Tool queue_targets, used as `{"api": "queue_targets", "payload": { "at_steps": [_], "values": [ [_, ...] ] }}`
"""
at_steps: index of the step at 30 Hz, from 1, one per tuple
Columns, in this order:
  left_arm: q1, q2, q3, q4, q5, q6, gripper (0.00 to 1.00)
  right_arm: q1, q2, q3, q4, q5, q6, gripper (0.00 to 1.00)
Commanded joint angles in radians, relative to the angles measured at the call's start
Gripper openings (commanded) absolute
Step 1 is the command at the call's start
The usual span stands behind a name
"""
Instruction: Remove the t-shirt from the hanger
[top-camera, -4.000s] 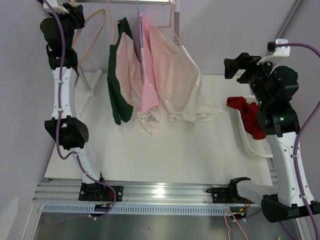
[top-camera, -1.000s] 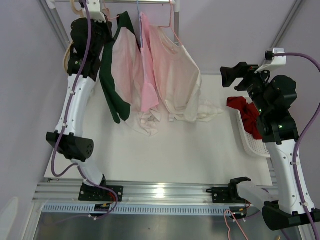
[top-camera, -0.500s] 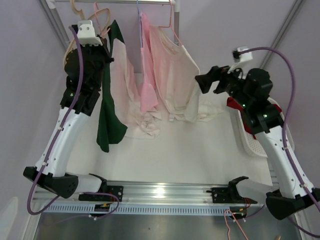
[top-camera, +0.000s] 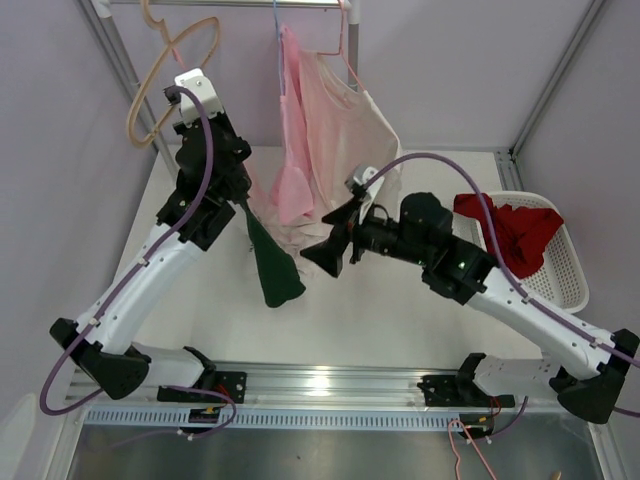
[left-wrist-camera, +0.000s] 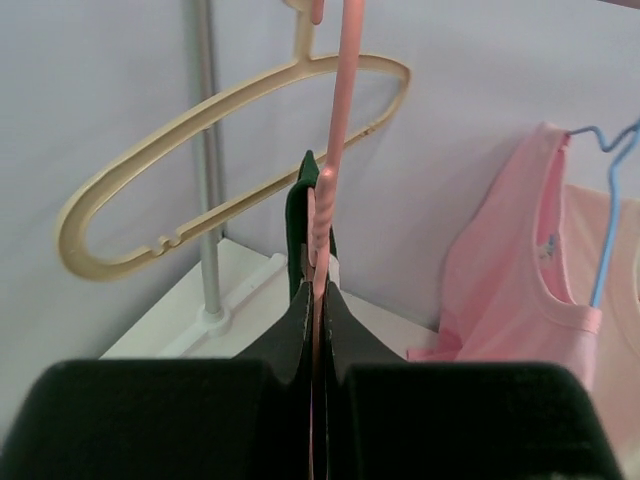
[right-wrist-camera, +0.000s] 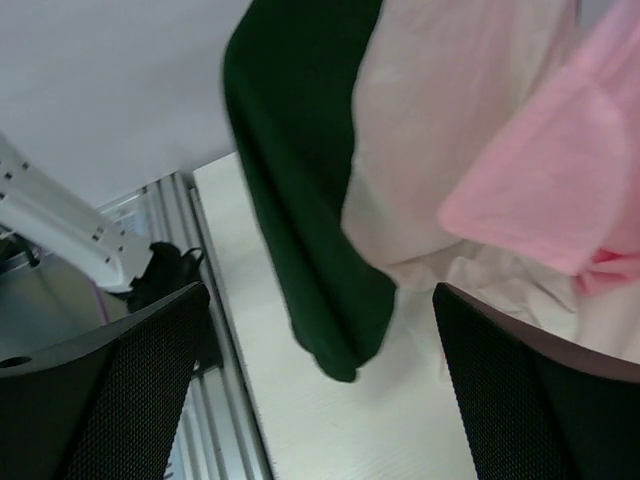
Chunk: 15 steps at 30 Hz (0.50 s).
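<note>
My left gripper (top-camera: 236, 192) is shut on a thin pink hanger (left-wrist-camera: 322, 215), the jaws pressed flat on its bar in the left wrist view (left-wrist-camera: 316, 290). The green-and-cream t-shirt (top-camera: 272, 262) hangs from that hanger below the gripper, its green sleeve lowest. My right gripper (top-camera: 326, 256) is open and empty, just right of the sleeve. In the right wrist view the green sleeve (right-wrist-camera: 310, 220) hangs between my wide-open fingers (right-wrist-camera: 110, 390), with the cream body (right-wrist-camera: 440, 140) beside it.
A beige hanger (top-camera: 168, 80) hangs empty on the rail (top-camera: 250, 4) at the back left. A pink shirt (top-camera: 290, 170) and a cream shirt (top-camera: 352, 130) hang further right. A white basket (top-camera: 572, 275) holding a red cloth (top-camera: 520, 232) stands at the right.
My left arm has drawn the hanger and green shirt away from the rail, forward and down. My right arm has swung left and down from the basket to the green sleeve.
</note>
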Motion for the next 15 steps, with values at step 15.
{"api": "queue_targets", "payload": {
  "at_steps": [15],
  "values": [
    [-0.106, 0.026, 0.092, -0.107, -0.204, -0.091, 0.01, 0.167, 0.203, -0.127, 0.536, 0.050, -0.014, 0.96]
  ]
}}
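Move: From the right hand, open and empty, the lower part of the green t-shirt hangs about 9 cm to the left, 3 cm back and some 7 cm lower. The pink shirt is roughly 5 cm left of that hand and 12 cm ahead, the cream shirt about 5 cm to its right and 14 cm ahead. From the left hand, which already grips the green shirt's pink hanger, that same green lower part lies around 18 cm back, 11 cm right and 18 cm down. The right hand sweeps about 8 cm left while sinking some 5 cm towards the hanging lower part of the green t-shirt, drawing back 3 to 4 cm at first and then easing slightly forward again, its fingers wide open so that the cloth comes between them. Almost in place, the left hand keeps its pinch on the pink hanger, drifting only about 1 cm right and down while its wrist turns slightly counter-clockwise. ##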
